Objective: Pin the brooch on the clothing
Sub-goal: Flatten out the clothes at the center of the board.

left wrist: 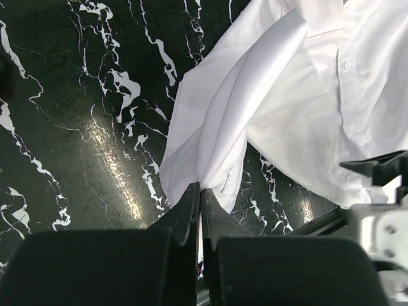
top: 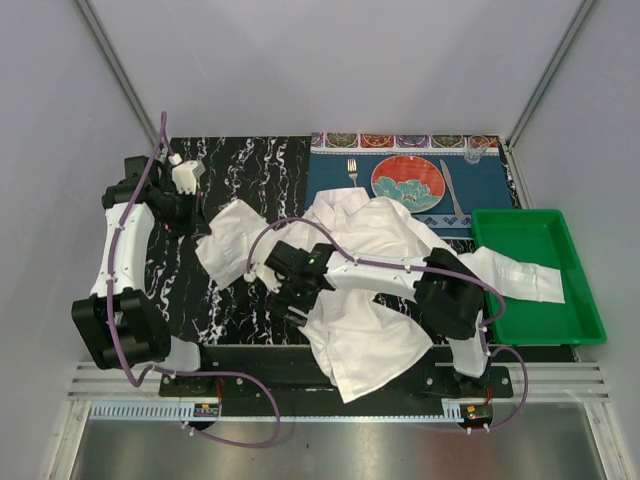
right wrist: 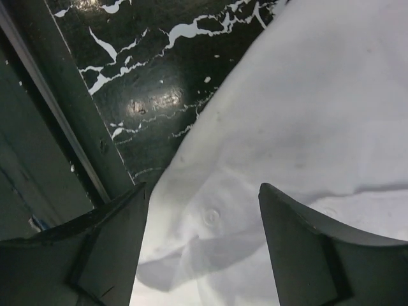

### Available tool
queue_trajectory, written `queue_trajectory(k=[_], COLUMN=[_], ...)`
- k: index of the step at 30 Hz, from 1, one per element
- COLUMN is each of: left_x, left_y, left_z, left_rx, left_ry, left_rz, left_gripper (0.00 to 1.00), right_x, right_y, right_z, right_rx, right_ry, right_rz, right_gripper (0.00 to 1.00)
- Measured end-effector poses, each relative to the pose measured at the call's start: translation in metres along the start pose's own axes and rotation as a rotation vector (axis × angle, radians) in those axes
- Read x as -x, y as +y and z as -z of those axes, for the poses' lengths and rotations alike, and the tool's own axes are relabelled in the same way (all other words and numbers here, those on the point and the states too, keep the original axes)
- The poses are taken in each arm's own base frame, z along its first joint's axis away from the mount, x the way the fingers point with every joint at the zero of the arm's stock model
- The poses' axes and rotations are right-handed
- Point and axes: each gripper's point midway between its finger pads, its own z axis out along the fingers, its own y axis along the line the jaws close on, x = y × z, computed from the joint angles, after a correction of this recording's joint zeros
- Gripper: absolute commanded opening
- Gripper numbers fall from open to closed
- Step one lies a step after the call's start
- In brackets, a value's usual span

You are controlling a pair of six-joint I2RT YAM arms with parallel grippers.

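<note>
The clothing, a white shirt [top: 370,330], lies crumpled across the black marbled table [top: 240,165], one sleeve reaching left and another into the green tray. My right gripper [top: 292,290] hovers open over the shirt's front near the table's near edge. In the right wrist view its fingers [right wrist: 121,248] stand wide apart around fabric [right wrist: 306,115] with a button [right wrist: 210,217] between them, touching nothing. My left gripper [top: 190,210] is at the far left, shut. In the left wrist view its tips [left wrist: 200,189] point at the sleeve end [left wrist: 210,153]. The brooch is hidden.
A red-and-teal plate [top: 407,182], a fork [top: 352,172] and a knife [top: 453,190] sit on a blue placemat [top: 490,185] at the back right. A green tray [top: 545,300] stands at the right edge. A metal rail [right wrist: 57,127] borders the table's near side.
</note>
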Motion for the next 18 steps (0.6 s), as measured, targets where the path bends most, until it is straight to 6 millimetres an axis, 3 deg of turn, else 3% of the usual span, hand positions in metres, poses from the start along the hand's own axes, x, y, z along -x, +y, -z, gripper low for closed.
queue_trajectory(k=[4, 6, 9, 14, 16, 18], left_x=[0.000, 0.001, 0.003, 0.005, 0.006, 0.006], left_y=[0.006, 0.008, 0.009, 0.007, 0.006, 0.003], left_z=[-0.004, -0.006, -0.006, -0.006, -0.006, -0.007], left_rx=[0.001, 0.001, 0.000, -0.011, -0.017, -0.023], left_ry=[0.004, 0.001, -0.008, -0.017, -0.017, -0.017], left_rz=[0.040, 0.051, 0.056, 0.053, 0.052, 0.049], left_gripper=[0.00, 0.00, 0.00, 0.00, 0.00, 0.00], right_x=[-0.005, -0.006, -0.004, -0.002, 0.002, 0.008], right_y=[0.010, 0.011, 0.005, -0.010, -0.022, -0.043], right_z=[-0.023, -0.033, -0.041, -0.029, -0.006, 0.030], right_rx=[-0.034, -0.047, -0.077, -0.105, -0.095, -0.091], right_ry=[0.039, 0.055, 0.066, 0.047, 0.004, -0.071], right_rz=[0.017, 0.019, 0.010, -0.025, -0.061, -0.111], right_gripper=[0.70, 0.38, 0.00, 0.00, 0.00, 0.00])
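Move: The shirt edge near its front left side lies almost straight under the right hand's open fingers, about 4 cm down and 1 cm left. The raised sleeve is some 15 cm ahead and 16 cm left of that hand; the bottom of the shirt is roughly 7 cm back and 15 cm right, 5 cm lower. From the left hand, the same shirt edge is about 19 cm back, 19 cm right and 16 cm below. Down first, the right hand sinks about 4 cm with a slight shift left onto the shirt edge, and its open fingers shut fully on the cloth near the board's near edge. It then turns back, rising some 6 cm while pulling the pinched edge forward 4 cm and a little right, faster towards the end. The left hand stays put, keeping its pinch on the raised sleeve. ##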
